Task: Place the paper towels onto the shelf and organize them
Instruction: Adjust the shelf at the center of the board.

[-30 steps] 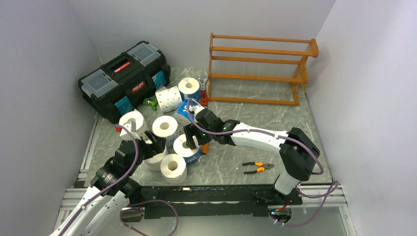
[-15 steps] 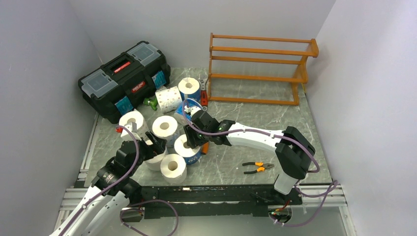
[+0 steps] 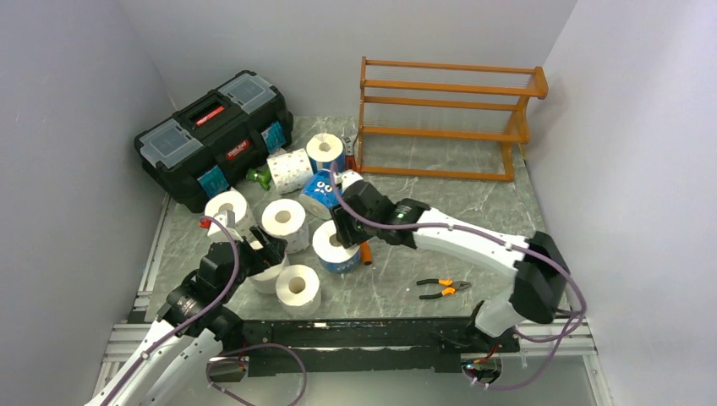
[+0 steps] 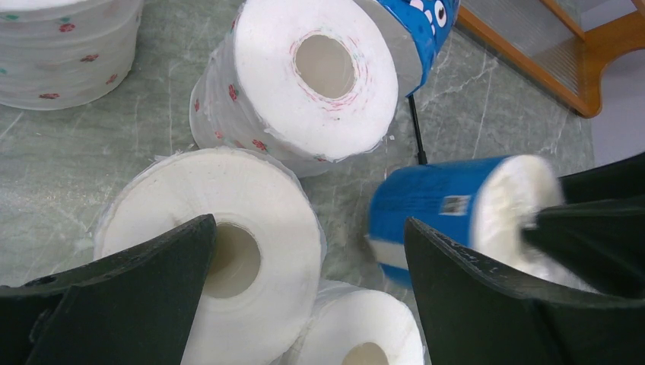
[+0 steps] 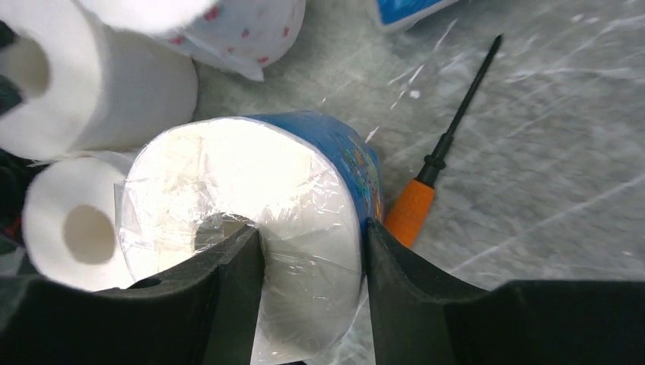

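My right gripper is shut on a blue-wrapped paper towel roll, one finger in its core and the other outside its wall. The left gripper stands open over a white roll and touches nothing. Other white rolls cluster at the front left. Two more blue rolls and a lying white roll sit further back. The orange-brown shelf stands at the back right with nothing on it.
A black toolbox stands at the back left. An orange-handled screwdriver lies right beside the held roll. Pliers lie near the front edge, right of centre. A small green object sits by the toolbox.
The right gripper closed on the blue-wrapped roll and shifted it a little right and back. The right arm's elbow swung outward. The left arm stayed still.
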Controlling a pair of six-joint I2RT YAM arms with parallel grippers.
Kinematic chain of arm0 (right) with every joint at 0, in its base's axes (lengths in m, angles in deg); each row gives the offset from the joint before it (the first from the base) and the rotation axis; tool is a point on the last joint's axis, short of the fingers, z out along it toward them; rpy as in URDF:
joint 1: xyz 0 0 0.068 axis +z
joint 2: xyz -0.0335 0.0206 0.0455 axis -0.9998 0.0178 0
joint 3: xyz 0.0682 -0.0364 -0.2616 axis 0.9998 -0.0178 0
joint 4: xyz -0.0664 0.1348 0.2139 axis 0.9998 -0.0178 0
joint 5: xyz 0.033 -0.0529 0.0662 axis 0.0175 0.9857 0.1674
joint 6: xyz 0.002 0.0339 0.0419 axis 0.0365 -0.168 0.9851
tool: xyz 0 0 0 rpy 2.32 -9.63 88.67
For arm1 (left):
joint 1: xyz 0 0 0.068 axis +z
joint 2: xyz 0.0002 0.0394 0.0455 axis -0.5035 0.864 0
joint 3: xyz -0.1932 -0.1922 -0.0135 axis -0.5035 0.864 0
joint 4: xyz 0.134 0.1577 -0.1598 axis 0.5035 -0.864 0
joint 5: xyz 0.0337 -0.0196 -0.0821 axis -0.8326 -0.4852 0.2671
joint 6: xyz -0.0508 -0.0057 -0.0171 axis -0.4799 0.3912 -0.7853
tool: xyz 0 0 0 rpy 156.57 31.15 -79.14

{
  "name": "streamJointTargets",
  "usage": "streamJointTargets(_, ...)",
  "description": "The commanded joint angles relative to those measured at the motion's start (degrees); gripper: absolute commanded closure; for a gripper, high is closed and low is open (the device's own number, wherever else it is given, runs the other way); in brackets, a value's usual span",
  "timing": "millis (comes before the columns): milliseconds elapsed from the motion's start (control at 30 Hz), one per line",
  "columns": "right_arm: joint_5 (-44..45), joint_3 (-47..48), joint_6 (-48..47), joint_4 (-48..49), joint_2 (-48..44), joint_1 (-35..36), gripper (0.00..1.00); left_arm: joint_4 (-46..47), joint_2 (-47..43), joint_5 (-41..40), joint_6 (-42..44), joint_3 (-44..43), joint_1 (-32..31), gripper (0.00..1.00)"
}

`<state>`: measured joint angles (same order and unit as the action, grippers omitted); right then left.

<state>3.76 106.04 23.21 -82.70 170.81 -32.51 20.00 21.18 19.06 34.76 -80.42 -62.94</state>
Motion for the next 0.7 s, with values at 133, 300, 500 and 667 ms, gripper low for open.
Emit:
streamJointTargets(133, 4.29, 0.51, 0.62, -3.25, -14.69, -10.61, 0.58, 3.85, 2.32, 1.32, 0.09, -1.66, 0.02, 0.01)
streamJointTargets(300, 4.23, -9.67, 6.05, 2.28, -20.97, -23.66, 0.58, 8.18, 5.78, 4.65, -1.21, -0.89, 0.01, 0.01)
streamJointTargets(500, 6.67, -15.4, 9.03, 6.24, -19.6, -30.34, 0.58, 10.43, 11.62, 9.29, -1.23, -2.07, 0.01, 0.01)
streamJointTargets(667, 7.55, -16.22, 9.19, 7.79, -16.62, -33.37, 0.59, 12.57, 13.28, 11.77, -2.1, -1.26, -0.03, 0.0)
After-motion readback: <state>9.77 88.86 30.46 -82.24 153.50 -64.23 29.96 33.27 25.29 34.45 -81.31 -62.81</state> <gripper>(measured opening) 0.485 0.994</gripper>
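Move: The shelf stands with its middle about 28 cm ahead of the right hand and 25 cm to its right, at roughly hand height. Nearer lie the screwdriver, some 5 cm to this hand's right, level with it fore and aft, 11 cm lower; the pliers, 25 cm right and 9 cm back; and the lying blue roll, 14 cm ahead and 5 cm left. From the left hand the shelf is about 28 cm ahead and 43 cm right. The blue-wrapped paper roll, already lifted and pinched through its wall by the right hand, is carried about 21 cm right and 8 cm forward towards the open table before the shelf, arching up some 8 cm, then sinking to about its starting height. The wrist swings roughly 40 degrees clockwise, the grip kept; the open left hand drifts a few centimetres right and forward over the white rolls. ##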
